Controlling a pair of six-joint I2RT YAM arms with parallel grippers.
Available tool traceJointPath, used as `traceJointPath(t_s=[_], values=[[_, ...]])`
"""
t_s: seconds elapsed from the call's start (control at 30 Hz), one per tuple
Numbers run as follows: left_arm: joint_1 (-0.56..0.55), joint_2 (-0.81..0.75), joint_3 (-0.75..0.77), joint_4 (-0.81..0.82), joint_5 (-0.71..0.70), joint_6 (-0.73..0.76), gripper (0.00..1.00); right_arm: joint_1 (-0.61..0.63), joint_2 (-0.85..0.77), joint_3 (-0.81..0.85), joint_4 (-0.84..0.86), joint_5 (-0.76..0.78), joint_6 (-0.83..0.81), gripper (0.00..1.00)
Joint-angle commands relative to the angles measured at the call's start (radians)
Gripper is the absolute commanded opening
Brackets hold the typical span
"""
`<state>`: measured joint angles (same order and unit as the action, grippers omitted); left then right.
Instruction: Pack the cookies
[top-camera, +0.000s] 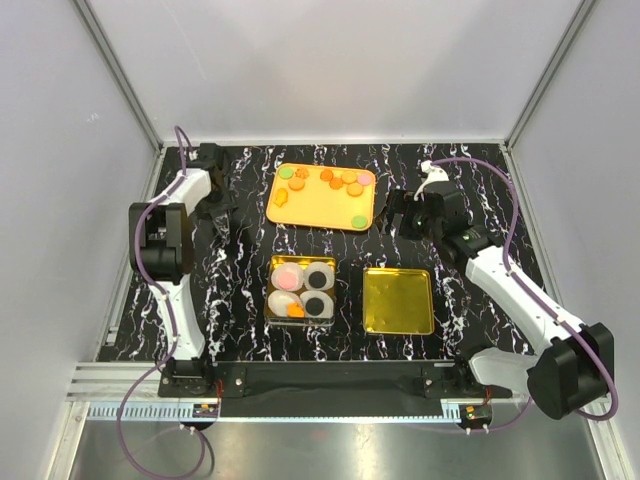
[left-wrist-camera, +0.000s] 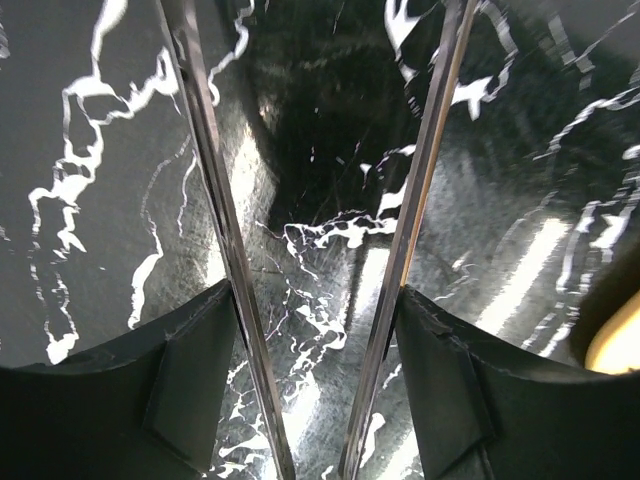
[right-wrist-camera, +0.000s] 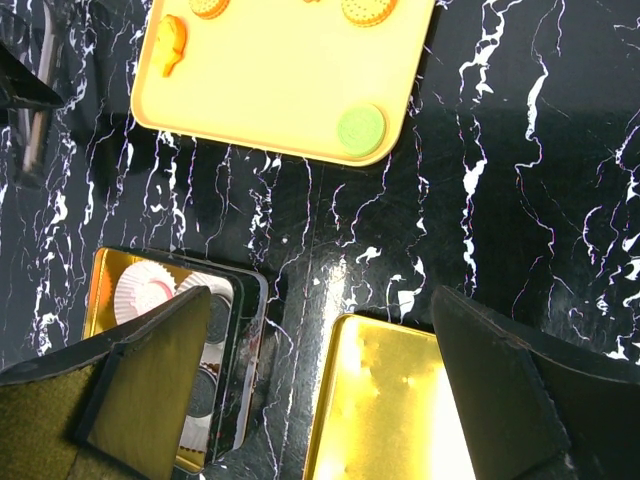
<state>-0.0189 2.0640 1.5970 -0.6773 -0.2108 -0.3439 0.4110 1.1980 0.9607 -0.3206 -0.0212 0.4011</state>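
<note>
Several cookies (top-camera: 337, 181), orange, green and pink, lie on the orange tray (top-camera: 322, 212) at the back. Others sit in white paper cups in the open tin (top-camera: 302, 290): pink, black and orange. My left gripper (top-camera: 222, 220) is left of the tray, over the bare table. It holds metal tweezers (left-wrist-camera: 215, 200) between its fingers (left-wrist-camera: 190, 370), and the blades are spread with nothing between them. My right gripper (top-camera: 395, 213) hovers right of the tray, open and empty. Its wrist view shows a green cookie (right-wrist-camera: 360, 127) on the tray corner (right-wrist-camera: 290, 110) and the tin (right-wrist-camera: 160, 290).
A gold tin lid (top-camera: 398, 300) lies flat to the right of the tin, and it also shows in the right wrist view (right-wrist-camera: 390, 400). The table (top-camera: 240, 300) is black marble with white veins. White walls with metal frame rails enclose the table on three sides.
</note>
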Motion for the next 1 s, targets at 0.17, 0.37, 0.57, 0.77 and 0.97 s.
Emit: traceJointPath(t_s=[0.17, 0.37, 0.57, 0.77, 0.97], values=[[0.000, 0.030, -0.035, 0.050, 0.016, -0.004, 0.68, -0.005, 0.017, 0.015, 0.012, 0.004, 0.008, 1.00], [0.002, 0.028, -0.069, 0.058, 0.019, -0.006, 0.78, -0.005, 0.031, -0.002, 0.009, 0.012, 0.015, 1.00], [0.016, -0.034, -0.069, 0.051, 0.017, -0.018, 0.94, -0.005, 0.029, 0.007, -0.029, 0.046, 0.010, 1.00], [0.019, -0.120, -0.035, 0.004, 0.007, -0.041, 0.97, -0.005, 0.015, 0.009, -0.072, 0.064, 0.015, 1.00], [0.001, -0.355, -0.054, -0.007, 0.027, -0.027, 0.97, -0.001, 0.003, -0.010, -0.133, 0.044, 0.053, 0.97]])
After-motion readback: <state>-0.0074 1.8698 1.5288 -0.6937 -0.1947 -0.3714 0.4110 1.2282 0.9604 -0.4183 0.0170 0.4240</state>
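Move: The left hand already holds the metal tongs across their legs, their middle about 2 cm back and 1 cm below; the bare table it takes them to is some 3 cm below and 1 cm back. The cookie tray lies 27 cm right and 4 cm ahead, the cookie box 21 cm right and 20 cm back. From the open right hand, the gold tray is roughly 10 cm back, 5 cm right and 18 cm below; the tongs are 43 cm left and 11 cm ahead. The left hand lowers the tongs about 2.5 cm onto the bare table left of the cookie tray, easing back about 1 cm, then stays low while its fingers spread from part-open to fully wide and let go of the legs, before it lifts straight up some 9 cm with a tilt of about 10 degrees, swinging its fingertips forward. Meanwhile the empty right hand, still wide open, sinks nearly 3 cm and drifts slightly back and right towards the gold tray, tipping its fingers downward. ##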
